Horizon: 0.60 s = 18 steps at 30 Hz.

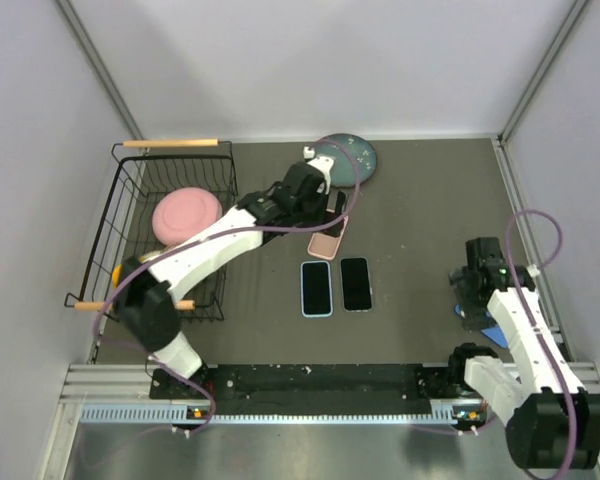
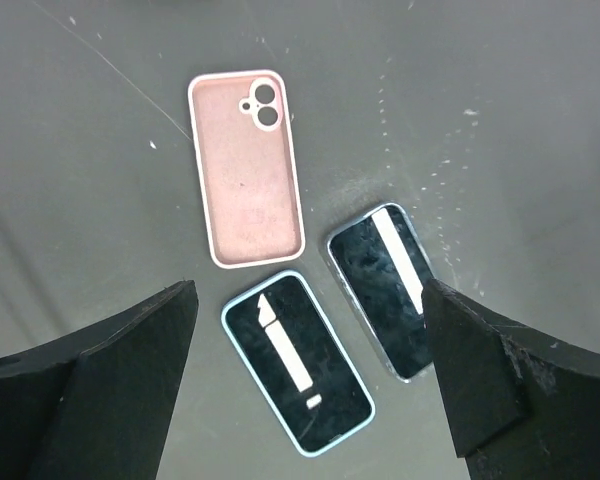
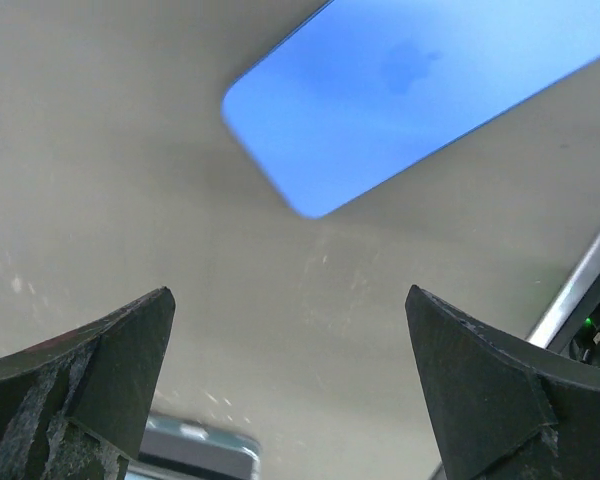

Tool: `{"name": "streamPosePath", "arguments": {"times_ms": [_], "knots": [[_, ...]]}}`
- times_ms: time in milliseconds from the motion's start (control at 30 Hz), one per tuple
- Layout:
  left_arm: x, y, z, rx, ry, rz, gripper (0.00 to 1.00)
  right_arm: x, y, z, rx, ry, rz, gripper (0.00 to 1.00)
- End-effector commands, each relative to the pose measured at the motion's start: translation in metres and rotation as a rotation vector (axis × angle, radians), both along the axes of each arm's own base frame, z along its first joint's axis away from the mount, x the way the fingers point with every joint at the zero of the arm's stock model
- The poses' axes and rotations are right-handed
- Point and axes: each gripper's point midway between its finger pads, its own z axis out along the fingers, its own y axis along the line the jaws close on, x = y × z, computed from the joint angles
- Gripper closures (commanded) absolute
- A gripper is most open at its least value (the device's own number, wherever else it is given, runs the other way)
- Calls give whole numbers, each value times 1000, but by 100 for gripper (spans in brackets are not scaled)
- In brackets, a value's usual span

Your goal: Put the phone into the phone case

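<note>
An empty pink phone case [image 2: 246, 170] lies open side up on the dark table; in the top view the pink case [image 1: 326, 243] shows just below my left gripper [image 1: 332, 212]. Nearer to me lie a phone with a light blue rim [image 2: 297, 362] [image 1: 316, 288] and a bare dark phone [image 2: 385, 290] [image 1: 355, 283], both screen up. My left gripper [image 2: 308, 290] hangs open above them, holding nothing. My right gripper [image 3: 288, 295] stands open low over the table at the far right, also holding nothing.
A blue phone [image 3: 410, 90] [image 1: 495, 334] lies back up by the right gripper. A black wire basket [image 1: 130, 235] holding a pink dish [image 1: 187, 213] stands at the left. A dark teal plate [image 1: 352, 160] sits at the back.
</note>
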Motion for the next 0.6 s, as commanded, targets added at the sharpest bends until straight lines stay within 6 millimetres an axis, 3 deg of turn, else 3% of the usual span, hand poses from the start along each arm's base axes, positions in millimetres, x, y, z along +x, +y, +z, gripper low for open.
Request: {"name": "streamPosePath", "arguments": {"times_ms": [0, 33, 100, 133, 200, 333, 567], "knots": [[-18, 19, 72, -91, -169, -45, 1, -18, -32, -1, 0, 23, -220, 1], [-24, 24, 70, -93, -162, -50, 1, -19, -39, 0, -20, 7, -253, 1], [-38, 31, 90, -146, -197, -66, 1, -26, -53, 1, -45, -32, -357, 1], [-45, 31, 85, -158, -189, -86, 1, -30, -60, 1, -55, -41, -399, 1], [-56, 38, 96, -184, -215, -111, 1, -40, -74, 0, -70, -59, -494, 1], [-71, 52, 101, -201, -239, -115, 1, -46, -82, -2, -67, -80, -594, 1], [-77, 67, 114, -200, -287, -93, 1, -48, -83, -19, -1, -26, -754, 1]]}}
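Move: The blue phone lies about 8 cm to the right of the right hand, 3 cm nearer the base and some 6 cm below it; the black phone is 28 cm left and 7 cm ahead of that hand. From the left hand the blue phone is roughly 43 cm right, 17 cm back and 14 cm lower, while the empty pink phone case lies 6 cm ahead, 2 cm right and equally low. Towards the blue phone, the right hand swings low about 8 cm right and 4 cm back until it is roughly over the phone, turning some 35 degrees clockwise with fingers still wide open, no touch yet. From the pink case, already let go, the left hand withdraws open, rising while going back and left, its fingers tilting up a little. ##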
